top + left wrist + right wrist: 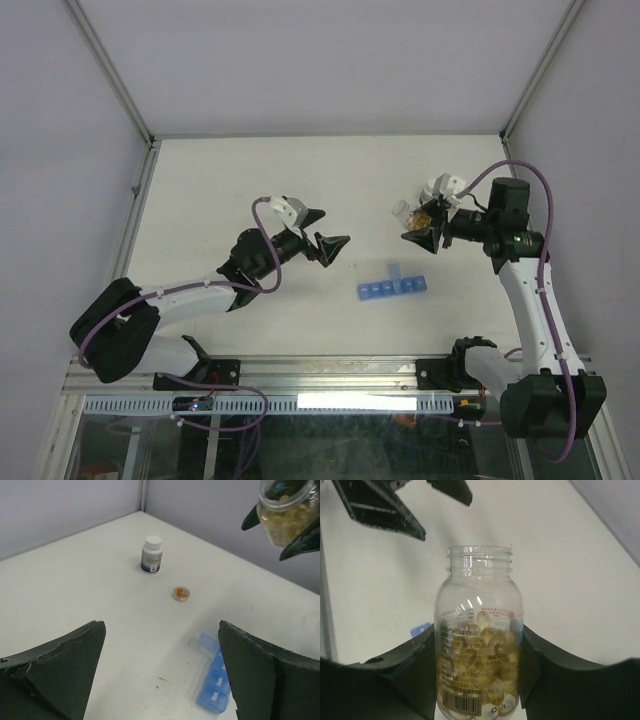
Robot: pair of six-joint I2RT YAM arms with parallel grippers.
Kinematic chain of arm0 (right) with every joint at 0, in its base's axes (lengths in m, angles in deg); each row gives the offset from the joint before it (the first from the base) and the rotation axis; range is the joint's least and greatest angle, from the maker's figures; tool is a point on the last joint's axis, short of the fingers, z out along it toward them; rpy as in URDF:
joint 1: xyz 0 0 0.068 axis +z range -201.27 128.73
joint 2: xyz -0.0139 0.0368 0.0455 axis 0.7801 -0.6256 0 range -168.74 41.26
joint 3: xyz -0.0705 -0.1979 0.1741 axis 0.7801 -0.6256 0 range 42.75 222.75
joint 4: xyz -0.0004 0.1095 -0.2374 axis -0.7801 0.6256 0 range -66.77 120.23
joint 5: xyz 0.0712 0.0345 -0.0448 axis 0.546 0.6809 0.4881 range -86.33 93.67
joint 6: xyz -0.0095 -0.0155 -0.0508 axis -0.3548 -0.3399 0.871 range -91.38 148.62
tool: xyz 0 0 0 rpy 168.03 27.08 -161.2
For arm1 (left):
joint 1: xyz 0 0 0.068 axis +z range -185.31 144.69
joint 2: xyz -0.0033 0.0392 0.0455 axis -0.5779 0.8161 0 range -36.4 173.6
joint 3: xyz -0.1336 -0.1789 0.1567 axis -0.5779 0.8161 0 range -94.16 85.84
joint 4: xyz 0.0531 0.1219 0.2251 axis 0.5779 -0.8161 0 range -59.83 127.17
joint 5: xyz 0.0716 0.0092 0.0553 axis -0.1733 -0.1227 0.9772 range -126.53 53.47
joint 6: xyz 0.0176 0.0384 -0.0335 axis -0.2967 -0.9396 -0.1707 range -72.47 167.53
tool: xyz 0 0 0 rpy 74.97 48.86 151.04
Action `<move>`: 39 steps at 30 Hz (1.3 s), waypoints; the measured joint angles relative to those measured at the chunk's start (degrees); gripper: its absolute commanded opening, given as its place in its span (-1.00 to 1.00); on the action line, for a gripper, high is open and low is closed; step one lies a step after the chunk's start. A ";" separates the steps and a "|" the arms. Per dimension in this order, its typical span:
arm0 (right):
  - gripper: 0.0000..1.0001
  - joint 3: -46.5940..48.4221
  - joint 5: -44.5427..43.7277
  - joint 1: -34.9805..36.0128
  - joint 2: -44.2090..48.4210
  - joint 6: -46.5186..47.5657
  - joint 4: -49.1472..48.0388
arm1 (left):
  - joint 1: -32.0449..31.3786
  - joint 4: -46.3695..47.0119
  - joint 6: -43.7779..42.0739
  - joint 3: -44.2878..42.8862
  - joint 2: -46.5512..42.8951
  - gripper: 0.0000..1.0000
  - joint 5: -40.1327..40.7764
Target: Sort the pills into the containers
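My right gripper [479,675] is shut on a clear, uncapped bottle [479,645] and holds it in the air. The bottle is about half full of golden pills [485,660]. In the top view, this gripper [421,226] and the bottle [424,215] hang behind and to the right of the blue containers [393,287]. The containers form one row, with one lid [395,270] flipped up. My left gripper [322,236] is open and empty, left of the containers and above the table. In its wrist view, the containers [215,682] lie by its right finger [265,675].
A white-capped bottle with a dark band [151,555] stands farther back on the table. A small round lid with an orange bit in it [181,594] lies between that bottle and the containers. Grey walls enclose the table on three sides.
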 measured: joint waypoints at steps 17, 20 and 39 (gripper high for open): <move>-0.98 -10.38 -12.50 0.00 -6.14 35.01 18.36 | 0.39 11.30 -7.30 6.84 6.82 0.98 -0.48; -0.97 -10.80 -14.67 0.02 -6.62 36.11 19.23 | 0.39 13.73 -7.48 8.09 6.82 0.98 -0.46; -0.95 -12.46 -20.37 1.64 -11.89 41.48 21.22 | 0.39 18.88 -7.56 9.03 6.82 0.98 -0.37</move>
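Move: The right hand already holds the open jar of capsules. The pill box it is heading for lies about 5 cm back, 1 cm left and some 26 cm below. From that same hand the round lid is roughly 8 cm ahead and 6 cm right, and the white bottle about 17 cm ahead and 8 cm right, both down on the table. From the left hand the pill box is some 7 cm back, 14 cm right and 21 cm below. Downward, fast at first and then easing, the right hand brings the held jar about 19 cm down towards the pill box, drifting slightly back and to its right. On the way it tips the mouth down by some 30 degrees, keeping its grip. The left hand, open and empty, sinks about 5 cm beside it, then rises slightly. ##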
